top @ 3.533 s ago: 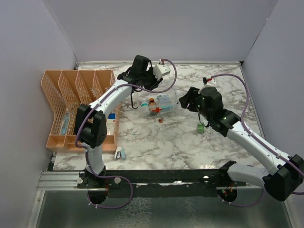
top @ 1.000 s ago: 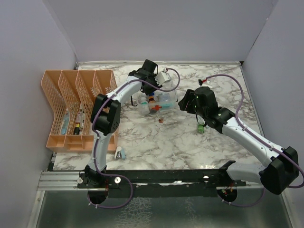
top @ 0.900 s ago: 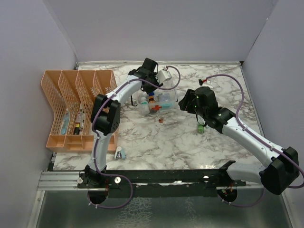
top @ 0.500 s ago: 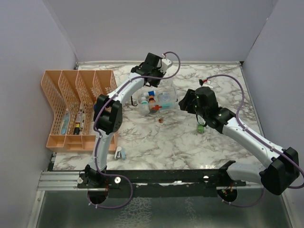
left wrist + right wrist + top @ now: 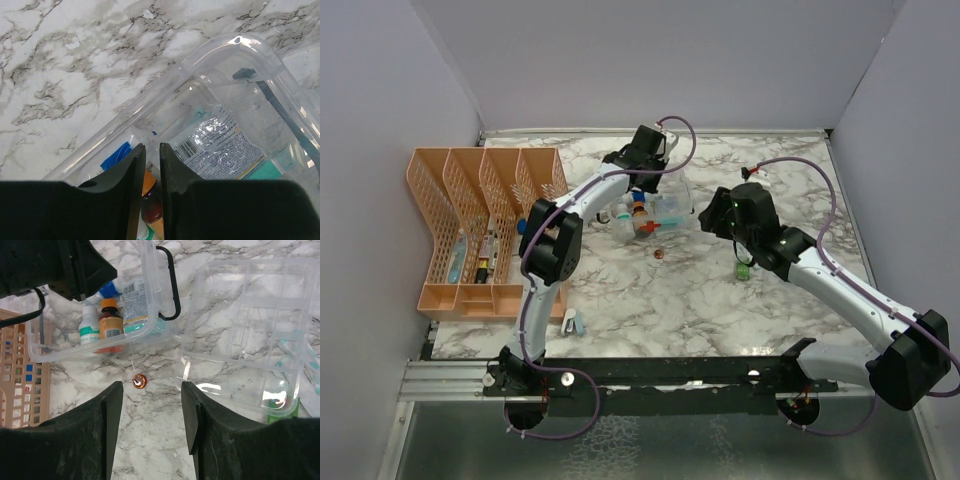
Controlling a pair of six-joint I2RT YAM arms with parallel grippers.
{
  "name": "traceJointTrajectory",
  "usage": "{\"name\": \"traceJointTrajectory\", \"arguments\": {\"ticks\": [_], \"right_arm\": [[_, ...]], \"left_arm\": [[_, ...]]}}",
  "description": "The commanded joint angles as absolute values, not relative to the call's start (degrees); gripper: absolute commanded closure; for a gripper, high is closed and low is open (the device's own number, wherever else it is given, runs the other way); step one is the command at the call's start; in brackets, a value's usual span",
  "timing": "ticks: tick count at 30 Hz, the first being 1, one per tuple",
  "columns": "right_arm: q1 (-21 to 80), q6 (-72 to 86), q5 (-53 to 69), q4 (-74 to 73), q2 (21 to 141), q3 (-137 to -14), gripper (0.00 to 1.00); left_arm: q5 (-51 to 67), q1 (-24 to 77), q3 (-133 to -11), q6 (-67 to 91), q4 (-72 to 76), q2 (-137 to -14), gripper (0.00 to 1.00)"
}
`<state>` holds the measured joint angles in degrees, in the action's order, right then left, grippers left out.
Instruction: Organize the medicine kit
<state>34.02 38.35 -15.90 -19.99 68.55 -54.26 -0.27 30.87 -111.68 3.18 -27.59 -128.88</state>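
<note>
The medicine kit (image 5: 658, 212) is a clear box with a black handle (image 5: 172, 285), tipped up on the marble table. Inside it are an orange-capped brown bottle (image 5: 111, 322), a white bottle (image 5: 90, 325) and a foil packet (image 5: 220, 145). My left gripper (image 5: 640, 188) (image 5: 148, 147) is at the kit's far rim (image 5: 235, 45), jaws nearly together and holding nothing. My right gripper (image 5: 708, 215) (image 5: 152, 390) hovers open just right of the kit and holds nothing. A small copper-coloured round piece (image 5: 139, 381) lies on the table ahead of its fingers.
A clear divided tray (image 5: 250, 325) lies right of the kit, with a green item (image 5: 744, 270) at its near corner. The orange lattice organizer (image 5: 480, 230) stands along the left side. A small pale object (image 5: 570, 322) sits near the front edge.
My left gripper has moved down towards the kit and closed a little. The kit has shifted slightly with it. The right arm has stayed in place.
</note>
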Motion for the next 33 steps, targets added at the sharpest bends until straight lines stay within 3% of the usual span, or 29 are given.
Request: {"name": "traceJointTrajectory", "arguments": {"ticks": [1,8,21,28,33], "right_arm": [[33.57,38.54,-21.74,-22.80,67.71,-55.46,0.50],[32.19,39.86,-25.79,-25.75,67.70,-55.11,0.50],[24.57,44.72,-17.84,-31.02,69.39,-49.90,0.50],[23.38,43.74,-12.99,-31.76,73.28,-48.41,0.50],[23.38,47.90,-9.79,-34.28,75.92,-46.76,0.58]], "left_arm": [[0.51,31.17,-110.81,5.33,-25.80,-121.48,0.77],[3.39,31.07,-105.54,5.00,-26.65,-112.02,0.67],[1.55,31.08,-87.18,4.31,-26.47,-89.53,0.46],[-0.76,31.03,-70.21,7.28,-18.35,-74.51,0.28],[-1.21,31.07,-62.70,10.70,-13.63,-66.23,0.09]]}}
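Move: The green box lies roughly 13 cm to the right hand's right, level with it and some 17 cm below. The clear tray's middle is about 8 cm ahead and 6 cm right of that hand, the brown cap 4 cm ahead and 6 cm left, both on the table. From the left hand the green box is about 19 cm back, 25 cm right and 8 cm below; the blue bottle lies about 2 cm left, level, 5 cm under its fingertips. Towards the green box the right hand, empty and still half open, first swings about 8 cm right, then sinks some 10 cm while easing back a little and tipping its fingers down about 20 degrees. The left hand rises some 16 cm away from the blue bottle, out of the kit box, then draws back and to the left, its fingers spreading wide. ##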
